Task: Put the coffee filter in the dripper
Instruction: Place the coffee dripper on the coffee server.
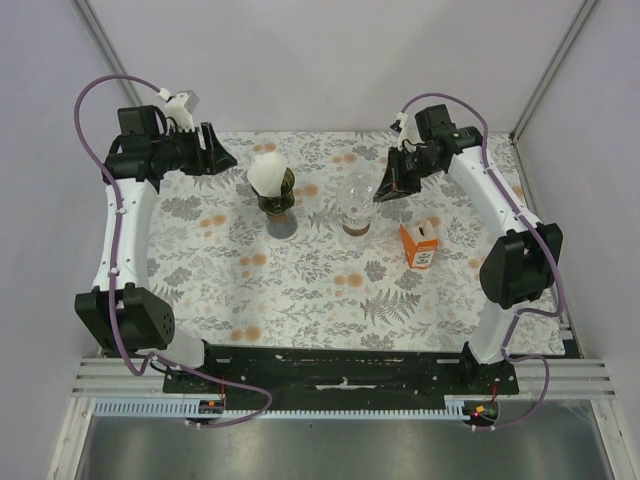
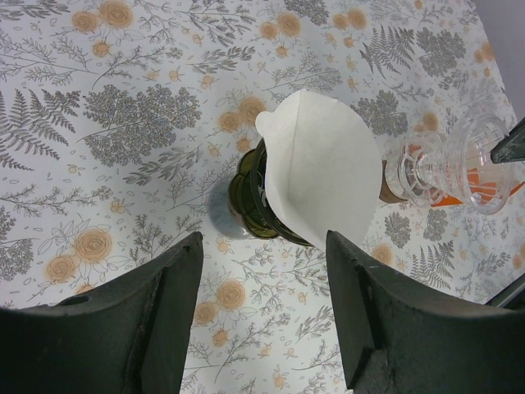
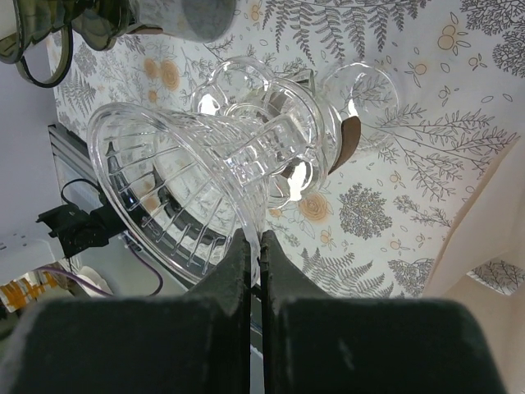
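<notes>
A white paper coffee filter (image 1: 268, 172) (image 2: 328, 172) stands as a cone in a dark green glass holder (image 1: 276, 203) (image 2: 246, 197) at the back of the table. My left gripper (image 1: 228, 158) (image 2: 264, 240) hangs to its left, open, apart from it, with only tablecloth between its fingers. The clear ribbed glass dripper (image 1: 356, 196) (image 3: 180, 164) sits on a clear server with a brown collar (image 3: 349, 135), right of the filter. My right gripper (image 1: 385, 190) (image 3: 256, 242) is shut on the dripper's rim; in the right wrist view the glass edge is pinched between the two fingers.
A small orange and white box (image 1: 420, 246) stands right of the dripper. The floral tablecloth (image 1: 300, 290) covers the table. Grey walls close in the back and both sides. The green holder (image 3: 33, 41) shows in the top left corner of the right wrist view.
</notes>
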`<state>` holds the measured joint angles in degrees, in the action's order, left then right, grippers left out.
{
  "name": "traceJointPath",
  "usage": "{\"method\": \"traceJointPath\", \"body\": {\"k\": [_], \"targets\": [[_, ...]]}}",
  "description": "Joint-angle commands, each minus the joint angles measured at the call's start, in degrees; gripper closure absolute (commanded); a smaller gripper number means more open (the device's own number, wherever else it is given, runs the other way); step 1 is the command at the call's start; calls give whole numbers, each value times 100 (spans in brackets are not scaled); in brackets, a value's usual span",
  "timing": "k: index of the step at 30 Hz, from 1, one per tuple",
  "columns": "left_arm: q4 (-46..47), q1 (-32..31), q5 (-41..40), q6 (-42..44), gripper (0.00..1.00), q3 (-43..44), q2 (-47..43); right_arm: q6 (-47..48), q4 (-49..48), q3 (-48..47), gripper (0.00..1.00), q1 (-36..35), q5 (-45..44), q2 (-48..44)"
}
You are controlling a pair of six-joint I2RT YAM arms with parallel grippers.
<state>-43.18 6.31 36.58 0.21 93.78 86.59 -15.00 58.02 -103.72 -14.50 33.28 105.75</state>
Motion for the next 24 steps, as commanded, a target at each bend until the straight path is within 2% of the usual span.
{"method": "traceJointPath", "body": {"k": [1, 7, 14, 17, 19, 24], "targets": [[99, 29, 157, -100, 32, 18, -204, 164, 183, -333, 100, -17, -49, 6], [90, 29, 157, -91, 32, 18, -186, 270, 394, -438, 100, -9, -348, -90], [90, 29, 165, -100, 32, 18, -177, 349, 500, -429, 100, -9, -172, 24], [99, 29, 174, -100, 32, 26, -177, 349, 508, -456, 91, -9, -129, 85], [99, 29, 174, -109, 32, 27, -177, 349, 491, -491, 78, 0, -76, 103], [99, 37, 192, -100, 32, 18, -177, 358, 474, -649, 68, -9, 126, 103]]}}
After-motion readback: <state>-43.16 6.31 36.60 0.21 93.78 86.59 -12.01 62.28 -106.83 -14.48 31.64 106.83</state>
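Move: My right hand holds the clear coffee dripper by its rim. The coffee server it belongs on stands about 5 cm to my left, 1 cm ahead and some 10 cm below. The green dripper with the paper filter is roughly 20 cm left, 3 cm ahead and 4 cm lower; the orange box is about 9 cm right, 5 cm back and 11 cm lower. From my left hand the server lies some 22 cm right, 2 cm back and 20 cm below. I settle the dripper over the server with my right hand, easing it about 1 cm left and very slightly back at constant height while tipping its left side down only a few degrees. Then I open the fingers about a quarter and let go of the rim, leaving the fingertips around it. ##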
